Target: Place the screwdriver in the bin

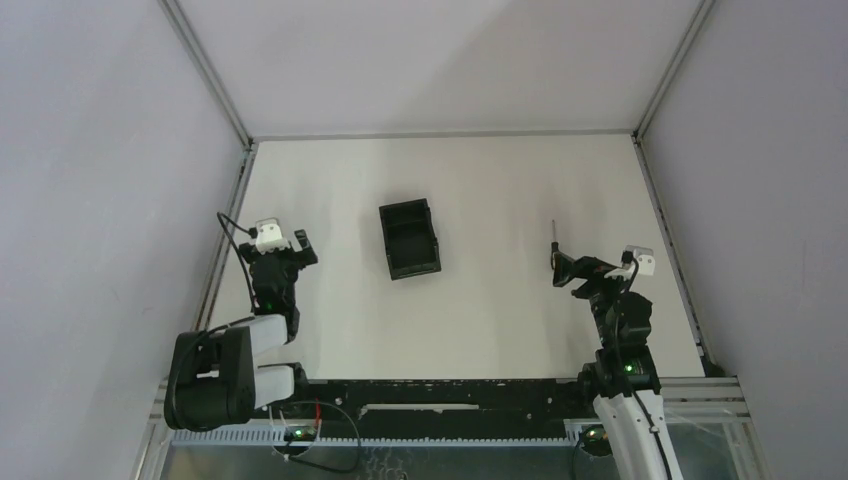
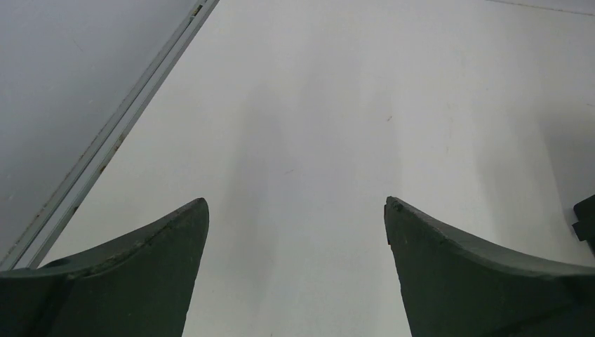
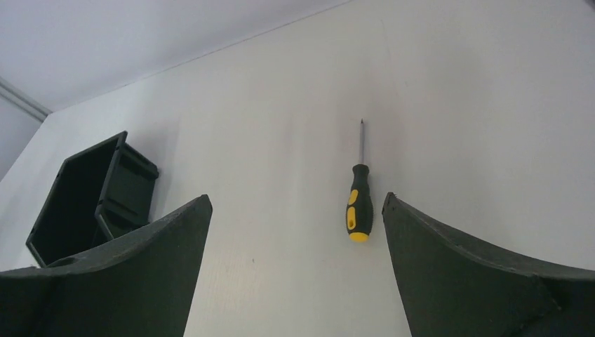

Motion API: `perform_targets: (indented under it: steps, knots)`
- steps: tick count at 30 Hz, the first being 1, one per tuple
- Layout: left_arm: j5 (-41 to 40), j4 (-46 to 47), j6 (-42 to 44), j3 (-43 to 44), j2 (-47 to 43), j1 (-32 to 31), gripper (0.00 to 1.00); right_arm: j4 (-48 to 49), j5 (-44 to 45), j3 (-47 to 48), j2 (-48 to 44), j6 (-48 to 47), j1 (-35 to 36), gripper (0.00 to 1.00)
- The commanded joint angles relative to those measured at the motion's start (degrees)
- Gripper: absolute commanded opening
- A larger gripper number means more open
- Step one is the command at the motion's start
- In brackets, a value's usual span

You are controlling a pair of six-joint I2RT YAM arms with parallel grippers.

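The screwdriver (image 3: pixel 358 203), black handle with yellow patches and a thin metal shaft, lies flat on the white table, tip pointing away. In the top view it (image 1: pixel 553 240) lies right of centre, its handle partly hidden by my right gripper (image 1: pixel 562 270). My right gripper (image 3: pixel 295 203) is open and empty, above the table just short of the handle, which is close to the right finger. The bin (image 1: pixel 409 238), a small black tray, stands at mid-table; it also shows at the left in the right wrist view (image 3: pixel 91 196). My left gripper (image 1: pixel 300 245) is open and empty, well left of the bin.
A metal frame rail (image 2: pixel 119 133) runs along the table's left edge beside my left gripper. Grey walls enclose the table on three sides. A dark corner of the bin (image 2: pixel 586 221) shows at the right edge of the left wrist view.
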Motion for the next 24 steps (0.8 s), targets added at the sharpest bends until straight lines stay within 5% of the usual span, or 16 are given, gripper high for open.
perform_targets:
  steps: [1, 6, 12, 17, 24]
  knots:
    - [-0.8, 2.2, 0.8, 3.6, 0.0, -0.3, 1.00, 3.2, 6.6, 0.9, 0.3, 3.4, -0.2, 1.00]
    - [-0.7, 2.2, 0.8, 3.5, 0.0, -0.4, 1.00, 4.3, 18.1, 3.0, 2.5, 10.8, -0.2, 1.00]
    - [-0.7, 2.2, 0.8, 3.5, 0.1, -0.4, 1.00, 10.6, 3.6, 13.8, 12.4, 0.7, -0.2, 0.95]
    - [-0.8, 2.2, 0.8, 3.5, 0.0, -0.4, 1.00, -8.5, 6.8, 36.5, 31.8, -3.4, -0.4, 0.95]
    - [-0.8, 2.2, 0.7, 3.5, 0.0, -0.4, 1.00, -40.2, 2.1, 65.4, 70.4, -8.5, -1.4, 0.96]
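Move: The screwdriver lies on the table roughly 14 cm ahead of the right hand, nearly in line with it (perhaps 1 cm to the right), and about 14 cm below. The bin stands about as far out as the screwdriver and some 37 cm to the right hand's left, its middle about 11 cm lower than the hand. From the idle left hand, the screwdriver lies around 70 cm to the right, 5 cm farther out and 9 cm lower. Sideways first: the empty right hand shifts about 3 cm to its right, turning slightly clockwise. It then swings steeply up, some 16 cm in all, and reaches about 12 cm forward, ever faster, ending high above the table. The fingers stay wide open and touch nothing, and begin tipping down by some 10 degrees late in the forward reach. ##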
